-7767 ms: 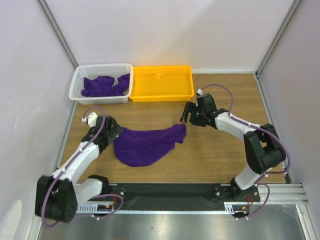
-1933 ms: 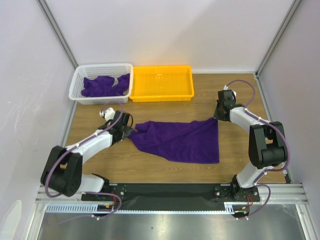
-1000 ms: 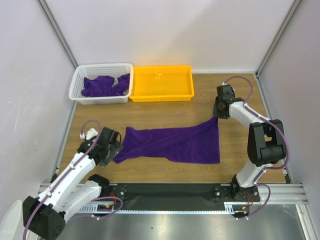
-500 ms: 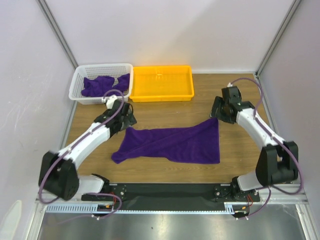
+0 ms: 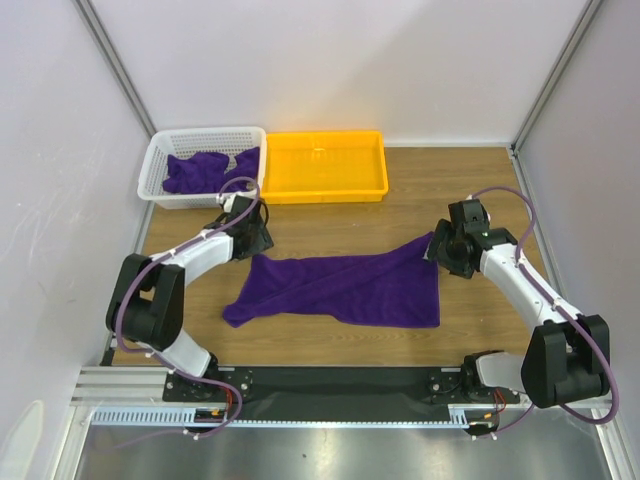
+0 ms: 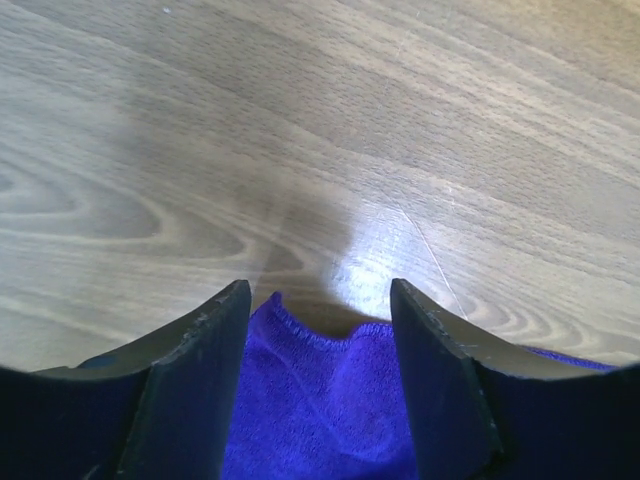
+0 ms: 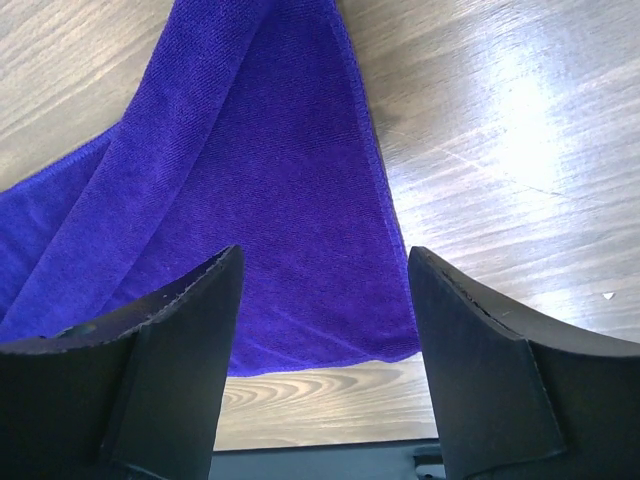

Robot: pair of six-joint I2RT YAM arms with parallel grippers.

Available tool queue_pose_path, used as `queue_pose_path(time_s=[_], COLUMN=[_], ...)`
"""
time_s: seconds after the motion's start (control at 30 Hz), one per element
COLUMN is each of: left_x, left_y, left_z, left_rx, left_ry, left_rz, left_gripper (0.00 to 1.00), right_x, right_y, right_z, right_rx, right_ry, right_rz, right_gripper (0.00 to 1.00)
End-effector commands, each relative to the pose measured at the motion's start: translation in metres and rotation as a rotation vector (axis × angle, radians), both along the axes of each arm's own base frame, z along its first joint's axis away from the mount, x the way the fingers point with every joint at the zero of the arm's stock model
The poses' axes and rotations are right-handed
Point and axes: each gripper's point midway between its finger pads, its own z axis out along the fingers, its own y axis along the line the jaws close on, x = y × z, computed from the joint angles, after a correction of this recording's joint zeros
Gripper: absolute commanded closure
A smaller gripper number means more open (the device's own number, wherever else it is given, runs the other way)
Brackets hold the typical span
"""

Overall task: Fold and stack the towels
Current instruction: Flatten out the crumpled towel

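One purple towel (image 5: 340, 290) lies spread across the middle of the table, its near-left end drawn to a point. My left gripper (image 5: 257, 243) sits low at the towel's far-left corner. In the left wrist view that gripper (image 6: 318, 300) is open, and the towel's hemmed corner (image 6: 320, 400) lies between its fingers. My right gripper (image 5: 438, 250) hovers at the far-right corner. The right wrist view shows this gripper (image 7: 325, 265) open and empty over the towel's right edge (image 7: 250, 200). More crumpled towels (image 5: 205, 172) lie in the white basket (image 5: 196, 201).
An empty yellow tray (image 5: 322, 165) stands at the back, right beside the basket. Walls close in the table on the left, back and right. A black rail (image 5: 340, 380) with both arm bases runs along the near edge.
The left arm swung from the towel's near-left end up to its far-left corner. The right gripper let go of the far-right corner and drew back a little. The towel went from bunched to spread out.
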Motion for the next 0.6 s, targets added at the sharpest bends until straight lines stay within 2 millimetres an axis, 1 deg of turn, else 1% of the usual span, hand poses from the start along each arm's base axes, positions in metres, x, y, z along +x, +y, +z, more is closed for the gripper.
queue_pose_path(time_s=[0.0, 0.07, 0.17, 0.2, 0.23, 0.3, 0.37, 0.4, 0.43, 0.57], left_x=[0.01, 0.008, 0.005, 0.004, 0.004, 0.003, 0.003, 0.003, 0.002, 0.004], left_y=[-0.006, -0.003, 0.001, 0.002, 0.003, 0.005, 0.007, 0.008, 0.01, 0.014], left_z=[-0.001, -0.005, -0.01, -0.01, -0.01, -0.01, -0.01, -0.011, -0.012, -0.007], left_rx=[-0.021, -0.011, 0.005, 0.005, 0.012, 0.019, 0.027, 0.034, 0.042, 0.06], left_ry=[-0.034, -0.025, -0.013, -0.013, -0.012, -0.01, -0.011, -0.008, 0.0, -0.012], left_rz=[-0.014, 0.0, 0.016, 0.021, 0.025, 0.033, 0.035, 0.038, 0.046, 0.059], left_gripper=[0.41, 0.44, 0.57, 0.65, 0.68, 0.69, 0.79, 0.95, 1.0, 1.0], right_x=[0.004, 0.005, 0.007, 0.008, 0.008, 0.008, 0.009, 0.009, 0.009, 0.01], right_y=[0.0, 0.0, 0.0, 0.0, 0.0, 0.0, 0.001, 0.001, 0.001, 0.001], right_z=[0.009, 0.011, 0.011, 0.011, 0.009, 0.009, 0.009, 0.009, 0.009, 0.01], right_rx=[0.009, 0.007, 0.004, 0.003, 0.001, -0.001, 0.003, 0.004, 0.004, 0.007], right_ry=[-0.03, -0.031, -0.022, -0.025, -0.017, -0.01, -0.011, -0.011, -0.009, -0.012], right_rz=[-0.023, -0.024, -0.022, -0.02, -0.022, -0.027, -0.027, -0.027, -0.028, -0.032], right_gripper=[0.28, 0.28, 0.29, 0.29, 0.28, 0.28, 0.29, 0.29, 0.29, 0.29])
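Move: The towel's far left corner lies just under my left fingertips, about 1 cm back and 2 cm below. From it the body of the towel spreads some 24 cm right and 10 cm nearer me. The white basket's middle stands about 26 cm ahead and 15 cm left of my left hand, the yellow bin's about 25 cm ahead and 18 cm right. From my idle right hand that corner lies roughly 48 cm left, 3 cm ahead and 7 cm below. I close my left fingers from well open to fully shut on the towel's far left corner, settling about 1 cm straight down as they start to close so the tips reach the cloth. Once that low I stay there, pinching the edge, and only near the end ease the hand barely half a centimetre left, hardly turning the wrist. ##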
